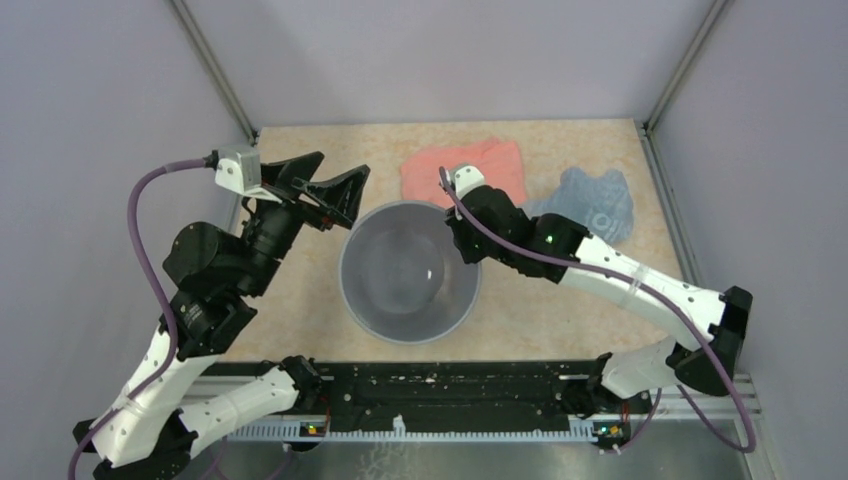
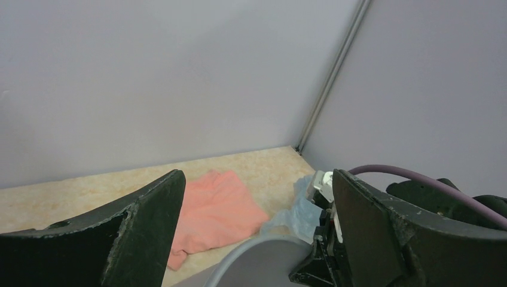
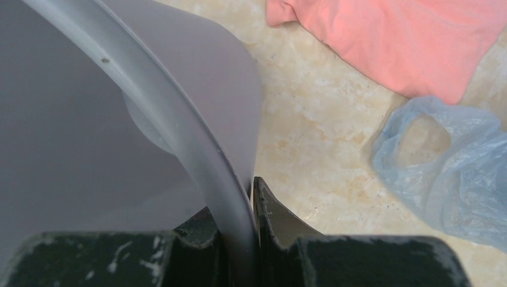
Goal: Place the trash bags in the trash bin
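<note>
The grey round trash bin (image 1: 400,338) stands upright mid-table with nothing showing inside. My right gripper (image 1: 458,232) is shut on its far-right rim: in the right wrist view the rim (image 3: 179,131) runs between the two fingers of the gripper (image 3: 234,198). The pale-blue crinkly trash bag (image 1: 595,205) lies crumpled on the table right of the bin, beyond my right arm, and also shows in the wrist views (image 3: 454,173) (image 2: 299,209). My left gripper (image 1: 345,167) hangs open and empty just up-left of the bin, its jaws wide (image 2: 258,179) over the bin's rim (image 2: 263,263).
A salmon-pink folded cloth (image 1: 480,165) lies flat behind the bin, touching the bag's left edge (image 3: 406,42) (image 2: 215,209). Grey walls with metal posts close the table at left, back and right. The arm-base rail (image 1: 450,400) runs along the near edge.
</note>
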Robot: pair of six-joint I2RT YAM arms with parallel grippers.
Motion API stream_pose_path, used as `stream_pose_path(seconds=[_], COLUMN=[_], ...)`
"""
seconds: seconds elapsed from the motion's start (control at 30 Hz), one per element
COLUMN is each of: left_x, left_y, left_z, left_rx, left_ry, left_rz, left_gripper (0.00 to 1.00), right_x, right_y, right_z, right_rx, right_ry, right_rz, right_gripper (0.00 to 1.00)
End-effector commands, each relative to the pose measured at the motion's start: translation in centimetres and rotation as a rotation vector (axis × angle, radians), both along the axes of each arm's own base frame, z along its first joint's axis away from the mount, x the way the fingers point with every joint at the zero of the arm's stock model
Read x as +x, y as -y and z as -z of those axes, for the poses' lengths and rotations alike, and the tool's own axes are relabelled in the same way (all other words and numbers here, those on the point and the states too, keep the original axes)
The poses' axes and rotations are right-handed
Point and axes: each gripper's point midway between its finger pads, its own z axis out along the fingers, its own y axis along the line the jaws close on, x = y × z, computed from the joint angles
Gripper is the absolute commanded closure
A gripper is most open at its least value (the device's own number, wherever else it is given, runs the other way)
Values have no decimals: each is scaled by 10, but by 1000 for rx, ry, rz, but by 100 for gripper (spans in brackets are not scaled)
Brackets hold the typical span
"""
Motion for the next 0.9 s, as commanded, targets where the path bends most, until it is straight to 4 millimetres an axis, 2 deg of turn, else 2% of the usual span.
stream_pose_path(seconds=[0.0, 0.17, 0.2, 0.33, 0.47, 0.63, 0.87], left_x=[-4, -22, -26, -40, -48, -54, -57], left_y=[-14, -1, -1, -1, -2, -6, 0], left_z=[-26, -13, -11, 1, 23, 48, 72], left_rx=[-50, 8, 17, 51, 91, 95, 102], left_ry=[79, 87, 94, 83, 37, -4, -57], left_rz=[-42, 74, 92, 144, 179, 189, 227], left_gripper=[1, 1, 1, 1, 1, 1, 1], right_x=[21, 50, 56, 80, 100, 119, 138], right_y=[0, -16, -18, -23, -30, -45, -69], right_z=[-18, -20, -15, -20, -23, -8, 2], right_rx=[32, 23, 17, 50, 50, 31, 42], right_ry=[-57, -103, -117, -132, -125, -160, -187], right_rz=[29, 38, 44, 60, 80, 96, 106], right_gripper=[100, 100, 100, 100, 100, 100, 80])
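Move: The trash bin, already pinched by its rim in the right fingers, has its middle about 10 cm to that hand's left, 3 cm back and 12 cm below. It is bound for bare table roughly 7 cm ahead, 15 cm left and 25 cm down. The pink bag lies about 24 cm ahead and 1 cm right, the blue bag 15 cm ahead and 27 cm right, both on the table. From the left hand, the bin is some 3 cm ahead, 5 cm right and 37 cm below. The bin's rim stays pinched between the right fingers while that arm takes it forward about 12 cm, then increasingly leftward too, some 5 cm in all, towards the open table beside the pink bag, tipping about 10 degrees further down. The empty, open left hand first holds near its place, then draws back about 5 cm and sinks about 6 cm. ##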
